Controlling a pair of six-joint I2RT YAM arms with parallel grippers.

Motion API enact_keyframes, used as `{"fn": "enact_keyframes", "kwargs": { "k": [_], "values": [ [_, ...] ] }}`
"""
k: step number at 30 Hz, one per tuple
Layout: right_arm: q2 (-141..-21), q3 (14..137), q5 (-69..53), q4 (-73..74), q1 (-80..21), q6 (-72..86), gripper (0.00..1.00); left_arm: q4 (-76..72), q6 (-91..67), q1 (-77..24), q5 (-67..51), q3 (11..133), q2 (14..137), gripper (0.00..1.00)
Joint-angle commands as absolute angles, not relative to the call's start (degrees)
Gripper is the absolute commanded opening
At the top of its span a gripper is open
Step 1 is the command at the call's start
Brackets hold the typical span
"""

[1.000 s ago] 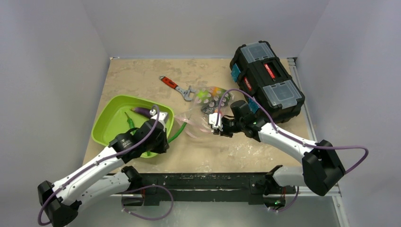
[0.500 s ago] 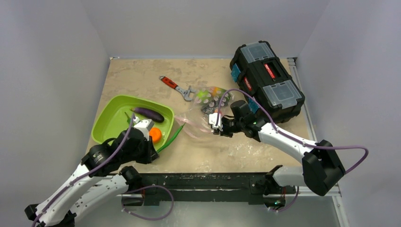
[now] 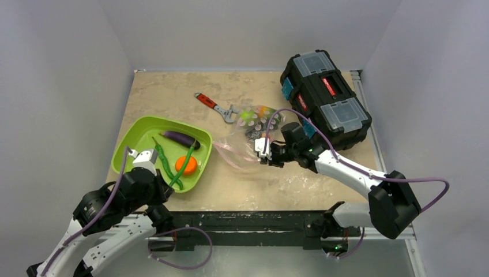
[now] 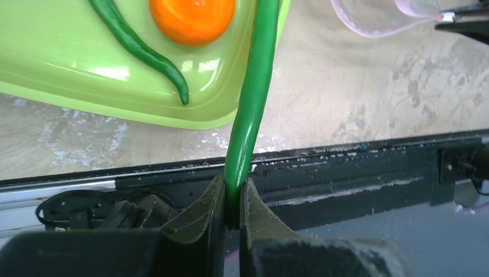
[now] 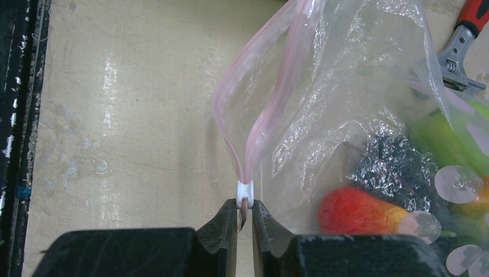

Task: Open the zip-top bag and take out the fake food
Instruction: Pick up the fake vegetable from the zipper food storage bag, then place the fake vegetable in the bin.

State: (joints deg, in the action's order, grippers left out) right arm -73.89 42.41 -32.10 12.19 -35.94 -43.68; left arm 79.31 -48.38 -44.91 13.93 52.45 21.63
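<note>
The clear zip-top bag (image 3: pixel 242 147) lies mid-table with its pink zip strip (image 5: pixel 271 109) gaping. My right gripper (image 5: pixel 244 206) is shut on the strip's end, just below the white slider (image 5: pixel 245 192). Fake food still shows inside the bag: a red-orange piece (image 5: pixel 357 210) and a green one (image 5: pixel 444 138). The green tray (image 3: pixel 135 135) holds a purple eggplant (image 3: pixel 180 138), an orange fruit (image 4: pixel 192 17) and a dark green pod (image 4: pixel 144 52). My left gripper (image 4: pixel 232 184) is shut on one end of a bright green pod (image 4: pixel 254 86), which reaches over the tray toward the eggplant.
A red-handled wrench (image 3: pixel 214 107) lies behind the bag. A black toolbox (image 3: pixel 326 98) stands at the back right, close to my right arm. The table's black front rail (image 4: pixel 357 167) runs just under my left gripper.
My left arm has drawn back toward the near left with the bright green pod, uncovering the orange fruit in the tray. The right gripper and the bag have stayed put.
</note>
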Motion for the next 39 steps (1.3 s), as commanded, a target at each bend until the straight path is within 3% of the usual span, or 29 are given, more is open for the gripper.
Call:
{"fn": "enact_keyframes", "kwargs": {
  "k": [1, 23, 39],
  "values": [
    [-74.27, 44.77, -32.2, 11.03, -35.67, -43.77, 0.03, 79.92, -50.25, -44.96, 21.94, 55.0, 22.68, 0.0],
    [-74.66, 44.82, -32.43, 11.34, -35.63, -44.12, 0.03, 66.96, -52.56, -44.34, 38.63, 48.28, 26.0, 0.0],
    [-74.35, 44.94, -32.64, 11.52, -35.66, -44.21, 0.03, 57.01, -57.62, -31.68, 29.99, 44.44, 36.86, 0.0]
  ]
}}
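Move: Beyond the left hand, which already grips one end of a long green pepper, lies the middle of the green tray, about 19 cm ahead, 5 cm left and 16 cm down. On its floor are the orange ball, some 15 cm ahead and 4 cm right of the hand, the other green pepper 15 cm ahead and 2 cm left, and the eggplant roughly 25 cm ahead and 2 cm right. From the right hand, the tray's middle is about 38 cm left, 4 cm ahead and 9 cm lower. Carrying the long green pepper in over the near side of the tray, the left hand goes about 10 cm forward, drifting a little left early on, at nearly constant height. It turns some 25 degrees counter-clockwise and its fingers tip slightly up, sweeping the pepper's free end leftward; they keep their pinch. The right hand stays put, still holding the bag's slider. ##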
